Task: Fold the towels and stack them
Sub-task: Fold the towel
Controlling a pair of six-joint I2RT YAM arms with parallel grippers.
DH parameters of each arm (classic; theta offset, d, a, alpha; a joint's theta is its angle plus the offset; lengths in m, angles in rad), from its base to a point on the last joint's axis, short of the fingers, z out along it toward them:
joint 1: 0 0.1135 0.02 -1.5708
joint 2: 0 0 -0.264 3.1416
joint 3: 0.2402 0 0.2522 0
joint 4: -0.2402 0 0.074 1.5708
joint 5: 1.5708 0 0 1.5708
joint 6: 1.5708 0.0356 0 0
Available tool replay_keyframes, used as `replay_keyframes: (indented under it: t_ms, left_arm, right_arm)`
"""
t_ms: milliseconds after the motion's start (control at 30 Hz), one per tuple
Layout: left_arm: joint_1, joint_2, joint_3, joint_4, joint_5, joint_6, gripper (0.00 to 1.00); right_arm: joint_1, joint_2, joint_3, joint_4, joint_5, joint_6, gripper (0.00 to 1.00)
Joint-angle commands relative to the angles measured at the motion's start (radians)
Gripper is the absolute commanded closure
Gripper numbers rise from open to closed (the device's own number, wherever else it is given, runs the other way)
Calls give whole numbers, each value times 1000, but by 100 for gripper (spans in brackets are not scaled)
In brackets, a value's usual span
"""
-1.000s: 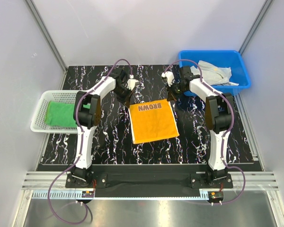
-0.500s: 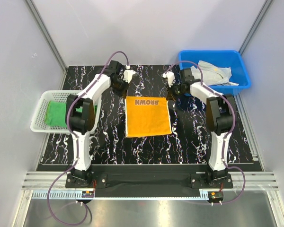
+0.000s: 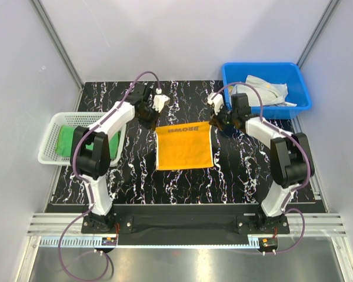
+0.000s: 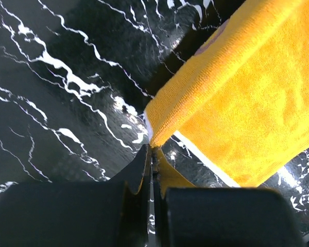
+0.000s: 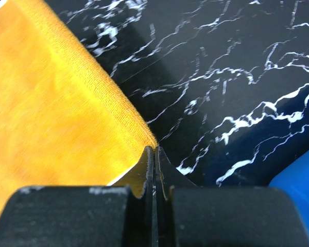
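Observation:
An orange-yellow towel (image 3: 184,147) with the word BROWN on it lies on the black marbled table, its far edge lifted. My left gripper (image 3: 155,124) is shut on the towel's far left corner (image 4: 157,135). My right gripper (image 3: 214,123) is shut on the far right corner (image 5: 147,138). A green towel (image 3: 66,141) lies in the white basket (image 3: 50,155) at the left. More towels (image 3: 265,91), pale and patterned, lie crumpled in the blue bin (image 3: 303,94) at the back right.
The white basket stands on the table's left edge, the blue bin at the far right corner. Grey walls close in the back and sides. The arm bases sit on the rail at the near edge.
Both grippers have drawn the towel's far edge up. The towel has straightened from its tilt, and the strip with BROWN now looks narrower.

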Motion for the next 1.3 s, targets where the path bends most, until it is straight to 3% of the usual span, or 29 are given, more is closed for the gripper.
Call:
replay_keyframes:
  t_ms: [0, 367, 800, 1267]
  left_arm:
    - [-10, -102, -51, 46, -49, -21, 100]
    - [-52, -263, -220, 60, -69, -61, 100]
    - [-164, -412, -401, 51, -118, -131, 100]
    - [-237, -438, -512, 49, -122, -193, 100]
  right_arm:
    - [11, -96, -68, 61, -11, -74, 100]
    - [45, -336, -314, 69, 23, -80, 100]
    - [186, -556, -513, 46, 139, -48, 100]
    - [205, -574, -585, 18, 224, -26, 100]
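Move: Both hands hold the orange towel's raised far corners. For the left hand, the matching near corner lies about 19 cm straight back and 8 cm lower. The basket with the green towel is some 40 cm to that hand's left and about 3 cm back. For the right hand, its near corner is roughly 20 cm straight back and 8 cm below, and the blue bin's middle is some 20 cm ahead and 30 cm to its right. Back towards the robot together, both hands carry the towel's far edge about 15 cm over the part lying on the table, towards its near edge. They rise by a centimetre or so, then sink about 3 cm towards the end, the right one slowing to a near stop first. The wrists barely tilt and the shut fingers keep their pinch on the corners. ##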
